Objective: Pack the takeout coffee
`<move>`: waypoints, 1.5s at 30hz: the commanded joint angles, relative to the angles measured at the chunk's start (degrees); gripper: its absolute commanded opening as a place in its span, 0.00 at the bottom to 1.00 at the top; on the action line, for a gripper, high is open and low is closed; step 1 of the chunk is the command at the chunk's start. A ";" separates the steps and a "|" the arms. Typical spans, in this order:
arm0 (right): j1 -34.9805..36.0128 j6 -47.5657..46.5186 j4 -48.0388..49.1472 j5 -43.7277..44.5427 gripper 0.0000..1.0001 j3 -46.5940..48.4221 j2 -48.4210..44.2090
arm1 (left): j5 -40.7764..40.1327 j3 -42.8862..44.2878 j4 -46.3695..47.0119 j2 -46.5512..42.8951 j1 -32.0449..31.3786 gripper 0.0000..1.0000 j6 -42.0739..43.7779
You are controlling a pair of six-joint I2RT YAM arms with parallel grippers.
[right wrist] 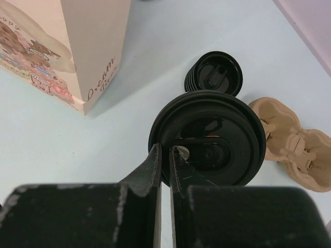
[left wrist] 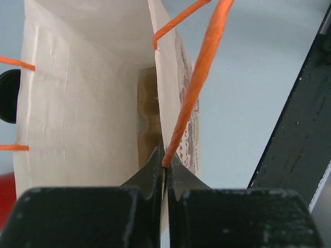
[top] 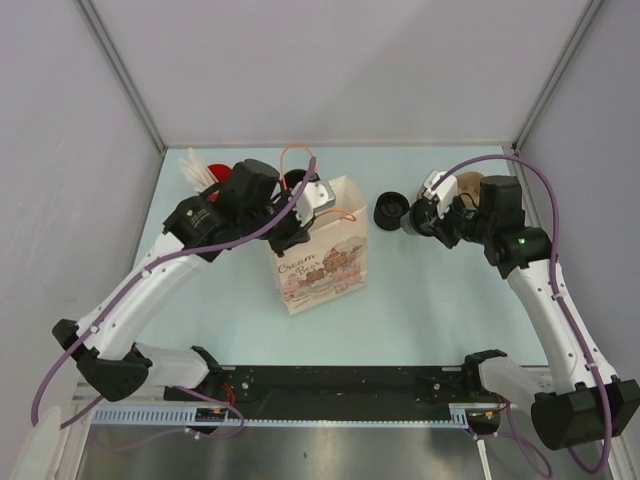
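The takeout coffee [right wrist: 217, 139], a clear cup under a glossy black lid, fills the middle of the right wrist view. My right gripper [right wrist: 165, 150] is shut on the near-left edge of its lid, one finger outside the rim and one on top. In the top view that gripper [top: 413, 216] is right of the paper bag [top: 320, 255] and covers most of the cup. My left gripper [left wrist: 165, 157] is shut on the bag's upper edge, with the orange handle cord [left wrist: 199, 77] pinched between its tips. The bag [left wrist: 83, 103] stands open.
A black ribbed cup [right wrist: 214, 77] stands just beyond the held one, also visible from above [top: 387, 210]. A brown cardboard cup carrier [right wrist: 297, 144] lies right of them. Another brown carrier [left wrist: 147, 119] sits inside the bag. A red cup with white sticks [top: 212, 175] stands behind the left arm.
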 commanded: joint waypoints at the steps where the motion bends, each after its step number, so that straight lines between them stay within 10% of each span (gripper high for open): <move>1: -0.76 0.72 2.67 -0.35 0.00 0.13 -1.32 | -4.58 2.64 3.75 1.21 -0.91 0.00 -2.78; 13: -1.82 0.55 2.32 -0.96 0.00 0.13 -1.49 | -11.98 3.52 6.21 4.55 -1.88 0.02 -5.86; 29: -1.82 9.51 4.52 -2.46 0.00 9.43 3.24 | -8.99 12.56 1.73 4.12 -2.16 0.99 -1.82; 45: 6.50 28.75 9.62 -16.61 0.00 35.61 17.04 | -7.14 6.08 11.83 -2.31 20.96 0.99 0.74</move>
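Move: The left hand holds the bag's near rim beside its orange handle; the bag's middle lies about 6 cm to the right, 3 ahead and 14 below. The black cup stands some 17 cm straight ahead and the red straw cup 17 ahead, 18 left, both about 24 below. From the right hand, already holding the lidded coffee cup, the bag is some 19 cm left, 4 back, 12 below. The lid stack is about 11 ahead, 2 left; the tan carrier 12 ahead, 14 right, both roughly 20 below. Forward by about 3.5 cm, the left hand carries the gripped rim with a slight counter-clockwise turn, then opens wide while easing back and right, lets go and climbs clear, up, left and forward towards the red straw cup. The right hand, after barely moving, raises the lidded cup some 16 cm, then adds leftward travel, its left side rolling up about 20 degrees, grip kept. ##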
